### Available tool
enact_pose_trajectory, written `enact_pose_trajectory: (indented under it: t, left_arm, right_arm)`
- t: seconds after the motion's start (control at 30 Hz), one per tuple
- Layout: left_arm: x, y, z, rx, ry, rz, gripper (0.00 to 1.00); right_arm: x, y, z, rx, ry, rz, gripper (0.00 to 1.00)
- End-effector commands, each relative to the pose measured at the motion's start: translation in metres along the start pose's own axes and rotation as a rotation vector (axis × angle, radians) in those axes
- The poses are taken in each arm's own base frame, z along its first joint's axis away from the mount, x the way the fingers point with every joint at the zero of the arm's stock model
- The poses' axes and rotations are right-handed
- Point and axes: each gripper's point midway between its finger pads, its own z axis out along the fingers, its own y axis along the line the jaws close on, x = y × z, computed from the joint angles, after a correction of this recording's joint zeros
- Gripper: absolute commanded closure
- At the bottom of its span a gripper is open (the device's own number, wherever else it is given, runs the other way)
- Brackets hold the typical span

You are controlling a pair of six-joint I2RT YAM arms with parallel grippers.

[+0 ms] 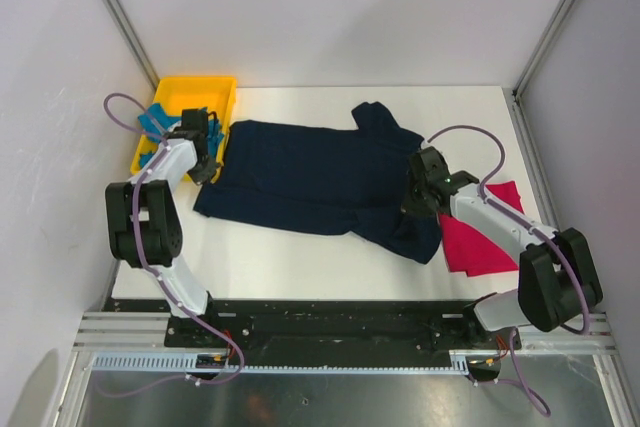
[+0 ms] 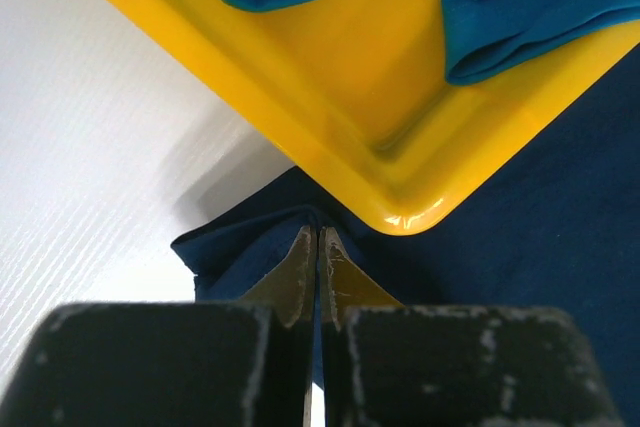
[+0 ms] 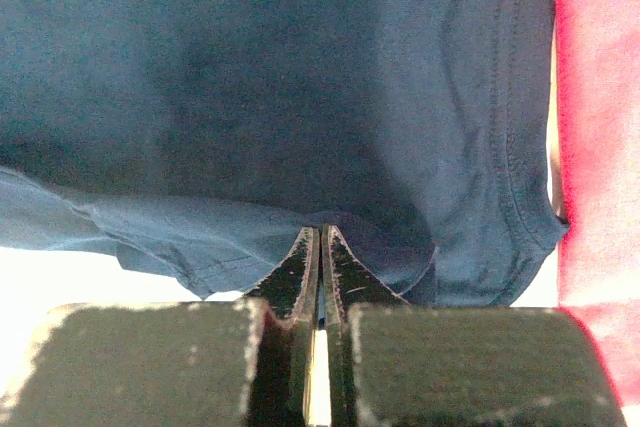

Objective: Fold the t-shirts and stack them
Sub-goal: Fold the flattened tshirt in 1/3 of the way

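The dark navy t-shirt (image 1: 320, 182) lies spread across the middle of the white table. My left gripper (image 1: 205, 169) is at the shirt's left corner beside the yellow tray. Its fingers are shut, and the navy cloth (image 2: 540, 207) puckers into a ridge at their tips (image 2: 318, 237). My right gripper (image 1: 418, 202) is at the shirt's right side, shut on a bunched fold of the navy cloth (image 3: 300, 77) at its tips (image 3: 320, 235). The crimson-pink t-shirt (image 1: 480, 237) lies beside the navy one at the right (image 3: 600, 147). The teal t-shirt (image 1: 155, 122) sits crumpled in the tray (image 2: 520, 17).
The yellow tray (image 1: 195, 92) stands at the table's back left, its corner (image 2: 400, 212) just ahead of my left fingers. White walls and metal posts close in the table on three sides. Bare table (image 1: 300, 257) shows in front of the navy shirt.
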Motion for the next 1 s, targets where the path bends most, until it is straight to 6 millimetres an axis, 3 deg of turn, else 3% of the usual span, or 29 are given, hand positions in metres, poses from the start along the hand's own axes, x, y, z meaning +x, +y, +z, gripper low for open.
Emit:
enact_pose_trajectory:
  t: [0.0,0.13,0.23,0.33,0.4,0.5,0.67,0.83,0.97]
  left_arm:
    - [-0.017,-0.014,-0.004,0.044,-0.037,0.022,1.0]
    - [-0.016,-0.022,-0.005,0.084,-0.027,0.038,1.0]
    - [-0.016,-0.025,-0.007,0.105,-0.023,0.047,0.94]
    - [-0.019,-0.026,-0.014,0.124,-0.037,0.047,0.71]
    - [-0.022,-0.028,-0.022,0.149,-0.051,0.049,0.56]
    - [-0.024,-0.032,-0.038,0.199,-0.067,0.049,0.47]
    - [-0.009,-0.039,-0.062,0.27,-0.07,0.074,0.45]
    - [0.031,-0.046,-0.069,0.32,-0.009,0.107,0.47]
    - [0.053,-0.053,-0.064,0.349,0.044,0.13,0.48]
  right_arm:
    - [-0.023,0.003,0.003,0.006,-0.042,-0.01,0.99]
    - [-0.031,-0.003,0.012,0.029,-0.04,0.002,0.92]
    - [-0.035,-0.005,0.016,0.028,-0.031,0.014,0.76]
    - [-0.042,-0.004,0.008,0.028,-0.045,0.017,0.53]
    - [-0.047,-0.004,-0.004,0.024,-0.068,0.019,0.43]
    - [-0.043,-0.007,-0.022,0.031,-0.073,0.036,0.41]
    - [-0.013,-0.02,-0.043,0.031,-0.061,0.101,0.42]
    - [0.032,-0.039,-0.036,0.02,-0.015,0.222,0.44]
    - [0.044,-0.047,-0.031,0.006,-0.048,0.275,0.44]
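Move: The navy t-shirt's folded-over edge is still pinched in both grippers. The left is to lay it about 1 cm ahead, 1 cm to its right and 1 cm below; the yellow bin's middle is some 15 cm ahead and 5 cm left, and the shirt's near left corner about 4 cm back and 3 cm left. For the right the laying spot is roughly 2 cm ahead, 2 cm to its right and 2 cm below, with the shirt's near right corner 8 cm back and 5 cm right, and the red t-shirt about 21 cm right and 1 cm back. The navy shirt's edge is carried the last bit forward and right, about 1 cm by the left hand and 2.5 cm, slightly down, by the right, and both grippers open about halfway and let go. Both lift some 5 cm; the left swings about 7 cm right over the folded strip, away from the bin, turning slightly clockwise, while the right draws back 8 cm and sinks again towards the near right corner. ##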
